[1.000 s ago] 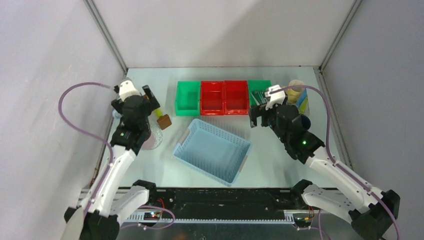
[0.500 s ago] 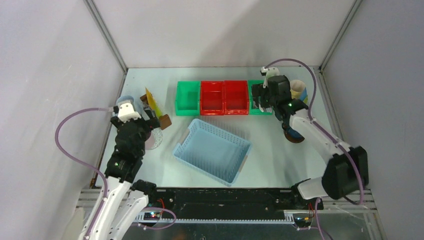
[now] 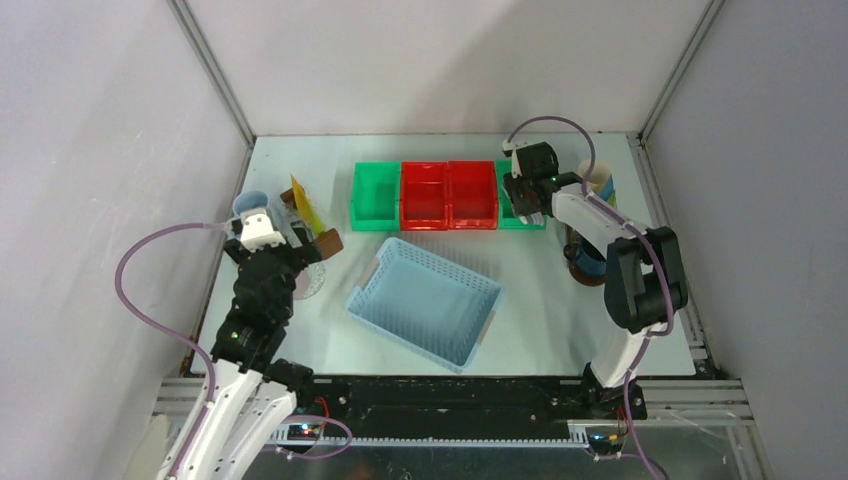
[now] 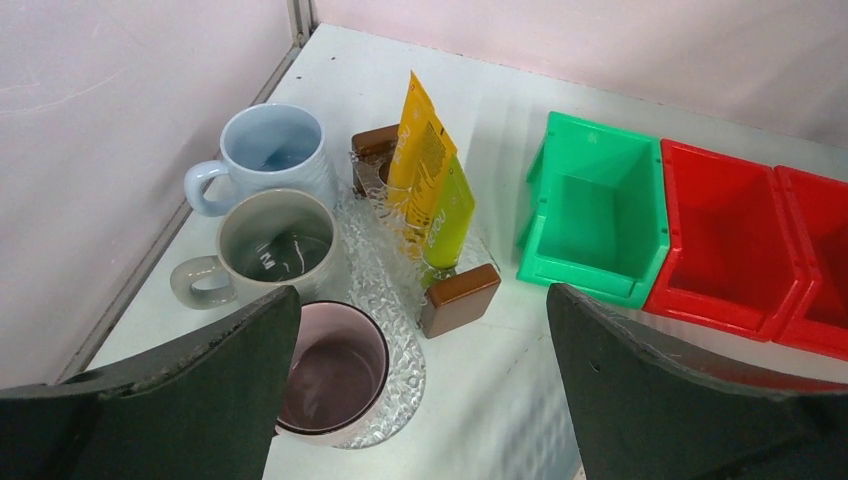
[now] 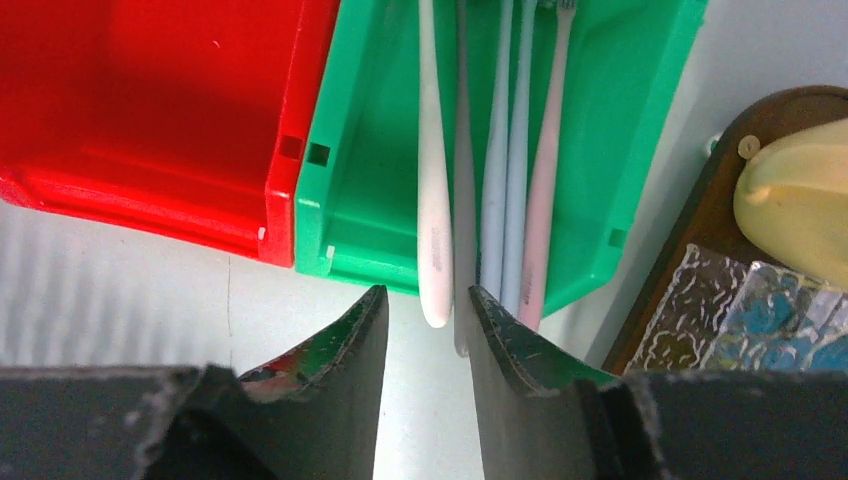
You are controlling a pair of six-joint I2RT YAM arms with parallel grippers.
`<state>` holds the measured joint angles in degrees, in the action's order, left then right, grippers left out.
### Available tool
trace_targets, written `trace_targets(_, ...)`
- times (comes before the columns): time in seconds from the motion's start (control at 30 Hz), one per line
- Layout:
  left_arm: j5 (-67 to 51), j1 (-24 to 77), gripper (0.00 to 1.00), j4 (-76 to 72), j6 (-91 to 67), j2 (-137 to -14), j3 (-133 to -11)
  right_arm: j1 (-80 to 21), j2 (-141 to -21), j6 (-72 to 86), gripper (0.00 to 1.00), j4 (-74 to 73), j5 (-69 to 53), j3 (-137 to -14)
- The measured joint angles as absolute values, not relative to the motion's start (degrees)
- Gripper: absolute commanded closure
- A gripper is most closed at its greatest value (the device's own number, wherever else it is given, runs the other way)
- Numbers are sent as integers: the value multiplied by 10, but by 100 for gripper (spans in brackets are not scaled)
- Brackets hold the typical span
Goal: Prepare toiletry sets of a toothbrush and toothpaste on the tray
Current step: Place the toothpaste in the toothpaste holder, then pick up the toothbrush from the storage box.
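Note:
Several toothbrushes lie in a green bin [image 5: 370,150]: a white one [image 5: 432,200], pale blue ones [image 5: 497,170] and a pink one [image 5: 546,170]. My right gripper [image 5: 428,305] has its jaws close together either side of the white handle's end, with a slim gap on each side. A tray [image 5: 690,230] with a cream mug [image 5: 790,190] lies to the right. My left gripper [image 4: 420,295] hangs wide open and empty above a second tray [image 4: 385,260]. That tray holds pale blue [image 4: 272,152], grey [image 4: 275,240] and pink [image 4: 335,365] mugs, plus yellow [image 4: 420,150] and green [image 4: 450,215] tubes.
A light blue perforated basket [image 3: 425,300] sits mid-table. An empty green bin [image 3: 373,195] and two red bins [image 3: 447,193] line the back, beside the toothbrush bin. A dark blue mug [image 3: 590,258] stands on the right tray. Walls close in on three sides.
The right arm has swung back to the toothbrush bin and its jaws have narrowed around the white handle. The left arm has drawn back toward the near edge, still open.

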<state>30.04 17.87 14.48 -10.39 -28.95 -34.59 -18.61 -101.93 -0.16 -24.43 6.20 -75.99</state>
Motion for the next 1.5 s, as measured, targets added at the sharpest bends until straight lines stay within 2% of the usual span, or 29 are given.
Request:
trace_targets(0.3, 313, 180, 1, 144, -100, -288, -346, -186, -1075, -23, 74, -261, 57, -810)
trace_targets(0.8, 314, 180, 2, 142, -100, -293, -344, -176, -1141, -33, 76, -273, 58, -834)
trace_targets(0.9, 314, 180, 2, 142, -100, -295, -344, -176, -1148, -35, 84, -274, 58, -840)
trace_targets(0.97, 313, 180, 2, 142, -100, -296, -344, -176, -1149, -36, 95, -279, 58, -844)
trace_targets(1.03, 313, 180, 2, 142, -100, -296, -344, -176, -1149, -35, 100, -284, 56, -846)
trace_targets(1.3, 313, 180, 2, 140, -100, -296, -344, -175, -1131, -34, 100, -299, 50, -848)
trace_targets(1.5, 311, 180, 2, 138, -100, -298, -344, -178, -1046, -28, 100, -308, 52, -836)
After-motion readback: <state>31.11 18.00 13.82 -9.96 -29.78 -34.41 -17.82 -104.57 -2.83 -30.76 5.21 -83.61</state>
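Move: The white toothbrush under the right hand is the one to take: its middle is about 7 cm ahead, 1 cm left and 7 cm below, its handle reaching back between the fingers. The grey toothbrush lies a centimetre or so to its right. From the hand, the nearer red bin is about 8 cm ahead and 10 cm left, the yellow mug about 8 cm ahead and 15 cm right. For the left hand the white toothbrush is some 23 cm ahead, 45 cm right and 22 cm below. Sink the right gripper about 5 cm onto the handle of the white toothbrush, easing some 2 cm forward and tipping the fingers slightly steeper, while drawing the fingers together. Pinch the handle near its end between the fingertips, leaving the grey toothbrush beside it free, then lift nearly 6 cm with the grip kept. ##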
